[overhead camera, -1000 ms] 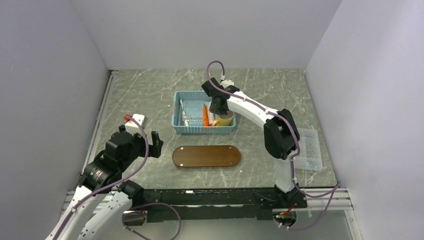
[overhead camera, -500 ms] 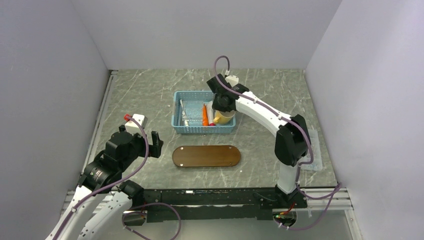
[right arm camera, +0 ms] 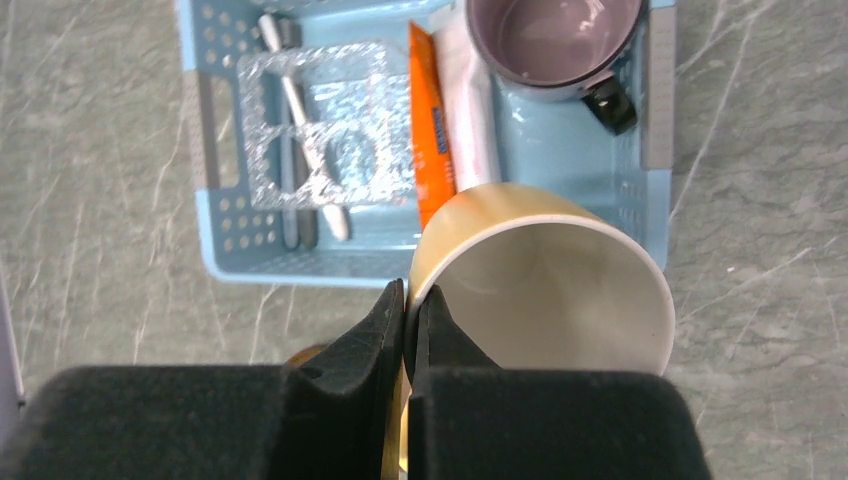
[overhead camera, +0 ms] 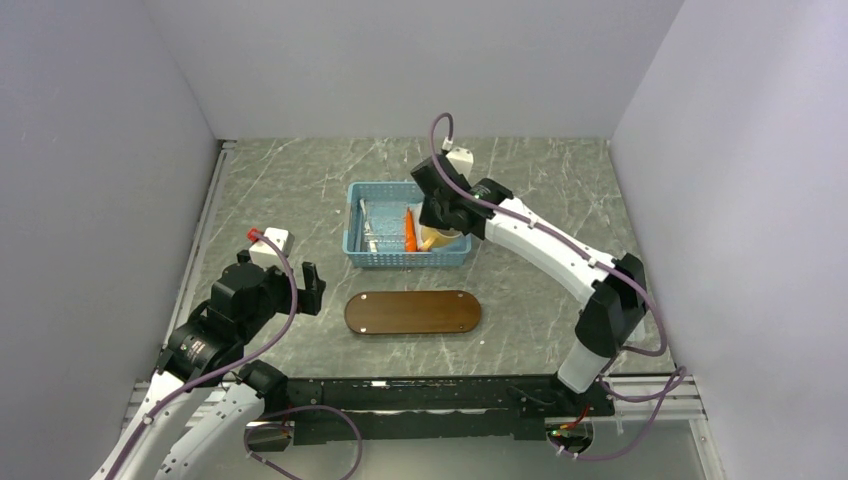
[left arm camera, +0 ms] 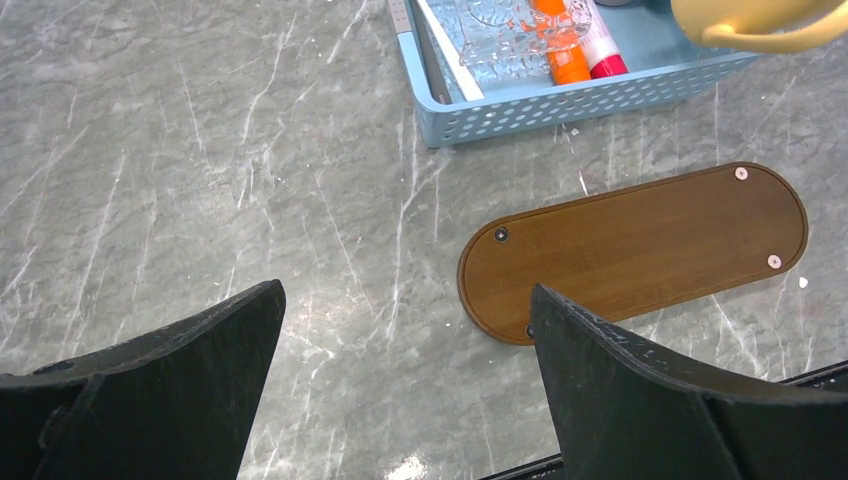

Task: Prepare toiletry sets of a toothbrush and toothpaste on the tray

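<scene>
The dark-brown oval tray point(overhead camera: 412, 312) point(left arm camera: 640, 245) lies bare on the table in front of the light-blue basket point(overhead camera: 405, 262) point(right arm camera: 300, 268). In the basket, an orange toothpaste point(right arm camera: 430, 130) point(overhead camera: 410, 230) lies beside a thin white toothbrush point(right arm camera: 272, 35), which is partly under a clear embossed plastic dish point(right arm camera: 330, 125). My right gripper point(right arm camera: 412, 290) point(overhead camera: 440, 205) is shut on the rim of a yellow mug point(right arm camera: 545, 290), held over the basket's front right corner. My left gripper point(left arm camera: 405, 290) point(overhead camera: 310, 285) hangs open over bare table, left of the tray.
A grey mug point(right arm camera: 555, 40) stands in the basket's far right corner. A white tube point(right arm camera: 468, 110) lies next to the toothpaste. Walls close in the table on the left, back and right.
The right arm's elbow has swung out to the right and nearer, while its gripper stays over the basket with the yellow mug. The left arm has not moved.
</scene>
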Action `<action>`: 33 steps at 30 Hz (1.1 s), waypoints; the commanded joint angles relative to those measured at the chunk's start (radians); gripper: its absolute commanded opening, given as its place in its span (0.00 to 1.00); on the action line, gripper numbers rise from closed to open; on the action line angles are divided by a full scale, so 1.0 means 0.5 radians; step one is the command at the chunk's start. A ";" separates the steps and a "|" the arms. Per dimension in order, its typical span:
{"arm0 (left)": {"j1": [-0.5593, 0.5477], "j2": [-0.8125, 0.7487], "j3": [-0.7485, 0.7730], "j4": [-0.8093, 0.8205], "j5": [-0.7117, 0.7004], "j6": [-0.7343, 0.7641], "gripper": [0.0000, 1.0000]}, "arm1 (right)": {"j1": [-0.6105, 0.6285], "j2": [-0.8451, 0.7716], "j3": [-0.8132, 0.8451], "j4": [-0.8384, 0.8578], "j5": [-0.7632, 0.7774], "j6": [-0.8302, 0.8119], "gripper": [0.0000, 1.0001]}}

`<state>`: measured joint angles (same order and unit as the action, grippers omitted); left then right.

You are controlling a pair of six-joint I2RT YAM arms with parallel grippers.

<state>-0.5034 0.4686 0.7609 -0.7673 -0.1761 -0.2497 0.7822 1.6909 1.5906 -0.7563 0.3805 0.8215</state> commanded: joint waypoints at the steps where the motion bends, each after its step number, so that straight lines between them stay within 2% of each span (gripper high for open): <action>1: 0.007 -0.005 0.012 0.062 -0.048 0.005 0.99 | 0.153 -0.183 -0.017 0.130 0.101 -0.038 0.00; 5: 0.007 -0.024 0.018 0.045 -0.108 -0.011 0.99 | 0.261 -0.174 0.018 0.042 0.101 0.016 0.00; 12: 0.007 -0.085 0.025 0.012 -0.234 -0.047 0.99 | 0.455 -0.175 -0.068 0.112 0.065 0.149 0.00; 21: 0.007 -0.154 0.030 -0.008 -0.287 -0.061 0.99 | 0.698 0.124 0.209 -0.162 0.192 0.332 0.00; 33: 0.007 -0.271 0.043 -0.083 -0.525 -0.141 0.99 | 0.852 0.482 0.537 -0.447 0.278 0.637 0.00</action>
<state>-0.5034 0.3546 0.7609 -0.7994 -0.3794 -0.2970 1.1904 1.9118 1.7508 -0.9272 0.4488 1.0710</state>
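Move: The right hand holds the yellow mug by its rim above the near side of the basket. The brown tray it is bound for has its middle about 12 cm back, 3 cm to the left and 19 cm below; the blue basket's middle is some 8 cm ahead, 5 cm left, with the grey mug 12 cm ahead and 4 cm right. From the idle left hand the tray's middle lies roughly 21 cm right, 2 cm ahead, 20 cm below. Keeping its shut fingers pinched on the yellow mug's wall, the right hand carries it back about 13 cm and left about 12 cm, away from the basket to over the tray's left end, rising slightly at first and then sinking to finish 5 cm lower, while swinging some 10 degrees counter-clockwise and tipping further down. The left hand, open and empty, draws about 4 cm left, away from the tray, rising a little and turning some 10 degrees counter-clockwise. ##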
